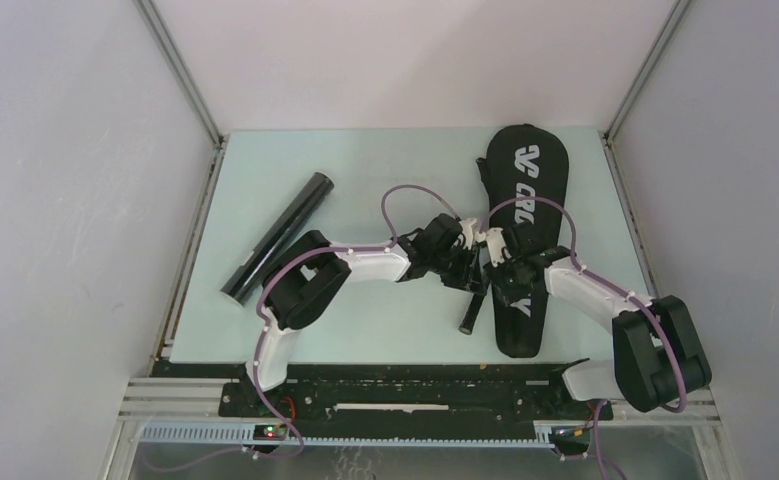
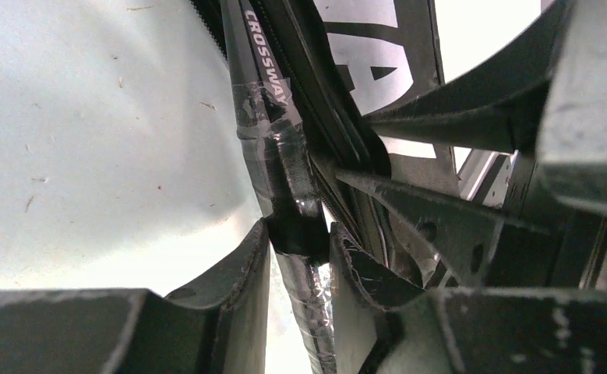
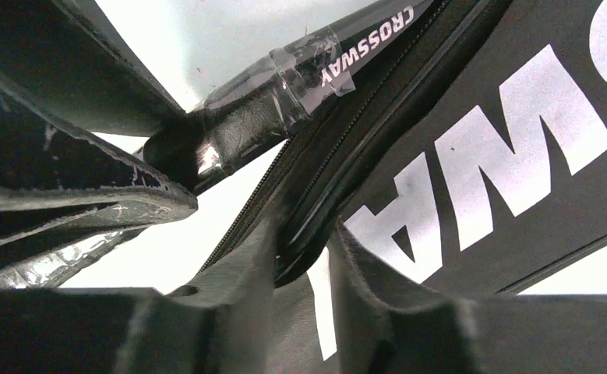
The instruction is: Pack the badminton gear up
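The black racket bag (image 1: 525,190) with white lettering lies at the right of the table. A racket handle (image 1: 472,315) sticks out of its left edge toward me. My left gripper (image 1: 462,262) is shut on that tape-wrapped handle (image 2: 273,132), which fills the gap in the left gripper (image 2: 298,234). Just to its right, my right gripper (image 1: 498,265) pinches the bag's zippered rim; in the right wrist view the rim sits between the jaws of the right gripper (image 3: 304,234), with the bag (image 3: 502,140) behind and the handle (image 3: 245,125) above. The black tube (image 1: 280,235) lies slanted at the left.
Both arms meet at the table's middle, wrists nearly touching. Metal frame posts and grey walls close in the left, right and back sides. The pale table (image 1: 385,160) stretches behind the arms.
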`<action>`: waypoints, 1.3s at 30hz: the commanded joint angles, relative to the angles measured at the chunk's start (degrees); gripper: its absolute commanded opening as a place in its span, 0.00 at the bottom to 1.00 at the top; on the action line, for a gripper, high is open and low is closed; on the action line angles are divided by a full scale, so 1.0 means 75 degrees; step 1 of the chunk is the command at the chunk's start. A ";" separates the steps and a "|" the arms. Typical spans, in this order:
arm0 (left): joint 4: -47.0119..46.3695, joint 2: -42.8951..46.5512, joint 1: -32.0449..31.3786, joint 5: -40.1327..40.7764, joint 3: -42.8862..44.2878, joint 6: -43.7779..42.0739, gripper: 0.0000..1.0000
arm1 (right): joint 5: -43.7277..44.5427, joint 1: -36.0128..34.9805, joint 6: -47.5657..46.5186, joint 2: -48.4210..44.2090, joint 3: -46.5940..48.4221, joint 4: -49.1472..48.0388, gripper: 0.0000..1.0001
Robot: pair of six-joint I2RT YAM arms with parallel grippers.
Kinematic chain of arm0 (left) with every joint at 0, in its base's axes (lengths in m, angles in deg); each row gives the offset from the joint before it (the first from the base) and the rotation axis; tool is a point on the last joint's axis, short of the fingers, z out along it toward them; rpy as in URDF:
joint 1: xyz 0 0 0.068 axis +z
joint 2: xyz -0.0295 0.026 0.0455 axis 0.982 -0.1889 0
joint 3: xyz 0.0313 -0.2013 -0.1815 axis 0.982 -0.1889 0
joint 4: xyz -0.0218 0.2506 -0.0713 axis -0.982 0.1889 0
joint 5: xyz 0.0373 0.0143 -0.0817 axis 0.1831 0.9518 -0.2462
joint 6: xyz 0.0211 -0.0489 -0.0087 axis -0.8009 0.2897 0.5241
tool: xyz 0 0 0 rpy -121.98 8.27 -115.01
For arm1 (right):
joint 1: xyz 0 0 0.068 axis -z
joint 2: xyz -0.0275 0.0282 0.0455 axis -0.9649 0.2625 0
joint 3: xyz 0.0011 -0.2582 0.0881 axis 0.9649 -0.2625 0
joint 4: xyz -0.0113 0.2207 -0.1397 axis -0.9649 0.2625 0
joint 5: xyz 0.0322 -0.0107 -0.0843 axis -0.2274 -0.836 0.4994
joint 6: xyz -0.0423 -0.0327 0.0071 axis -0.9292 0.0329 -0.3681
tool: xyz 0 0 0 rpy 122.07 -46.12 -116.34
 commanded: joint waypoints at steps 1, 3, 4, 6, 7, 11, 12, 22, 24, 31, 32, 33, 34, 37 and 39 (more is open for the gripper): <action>-0.0371 0.0478 0.0022 -0.0151 -0.0016 -0.0025 0.00 | 0.0127 0.0108 0.0046 -0.0215 0.0267 0.0059 0.29; -0.0313 0.0485 0.0023 -0.0146 0.0039 -0.0039 0.00 | 0.0133 0.0160 0.0029 -0.0306 0.0290 0.0079 0.19; -0.0289 0.0484 0.0023 -0.0136 0.0058 -0.0044 0.00 | 0.0136 0.0193 0.0027 -0.0351 0.0318 0.0105 0.14; -0.0254 0.0466 0.0007 -0.0114 0.0094 -0.0045 0.00 | 0.0079 0.0290 0.0018 -0.0419 0.0404 0.0194 0.04; -0.0236 0.0473 0.0011 -0.0100 0.0106 -0.0055 0.00 | 0.0006 0.0373 0.0019 -0.0473 0.0445 0.0232 0.00; -0.0159 0.0447 -0.0027 -0.0055 0.0184 -0.0009 0.00 | -0.0737 0.0797 0.0031 -0.0752 0.0628 0.0367 0.00; -0.0126 0.0442 -0.0024 -0.0049 0.0224 0.0034 0.00 | -0.0998 0.0943 0.0043 -0.0828 0.0697 0.0408 0.00; 0.0205 -0.0032 -0.0200 -0.0392 0.1421 0.0486 0.00 | -0.3345 0.1520 0.0169 -0.1088 0.0961 0.0795 0.00; 0.0188 -0.0192 -0.0242 -0.0426 0.1634 0.0541 0.00 | -0.3733 0.1627 0.0167 -0.1066 0.0962 0.0854 0.00; 0.0002 -0.0645 -0.0308 -0.0338 0.1972 0.0692 0.00 | -0.4943 0.2312 -0.0039 -0.0945 0.1048 0.1263 0.00; 0.0003 -0.0666 -0.0325 -0.0252 0.1934 0.0652 0.00 | -0.5107 0.2433 -0.0079 -0.0905 0.1080 0.1330 0.00; 0.0003 -0.0680 -0.0337 -0.0206 0.1896 0.0647 0.00 | -0.5297 0.2550 -0.0126 -0.0856 0.1104 0.1419 0.00; 0.0003 -0.0711 -0.0349 -0.0185 0.1879 0.0646 0.00 | -0.5479 0.2620 -0.0180 -0.0794 0.1134 0.1500 0.00; -0.0021 -0.0793 -0.0385 -0.0138 0.1899 0.0576 0.00 | -0.5825 0.2915 -0.0355 -0.0609 0.1241 0.1754 0.00; -0.0032 -0.0823 -0.0387 -0.0151 0.1934 0.0489 0.00 | -0.5905 0.2994 -0.0449 -0.0544 0.1277 0.1840 0.00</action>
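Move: My left hand already holds the racket's handle; the open zipped edge of the bag it has to go under lies about 4 cm to its right, level with it and some 2 cm lower. The handle's butt is roughly 12 cm back and 4 cm left. My right hand, fingers half open, is right over that edge, about 1 cm above it; from here the gripped handle is some 4 cm left, and the bag's middle about 15 cm ahead and 9 cm right. With my right hand I shut my fingers on the bag's zipped edge, then lift it about 7 cm, tilting the hand some 30 degrees so its fingertips swing left. Once the edge is rising, my left hand, keeping its grip on the handle, hops 3 cm up and carries it about 4 cm right, in under the raised flap, sinking again by 2 cm. ##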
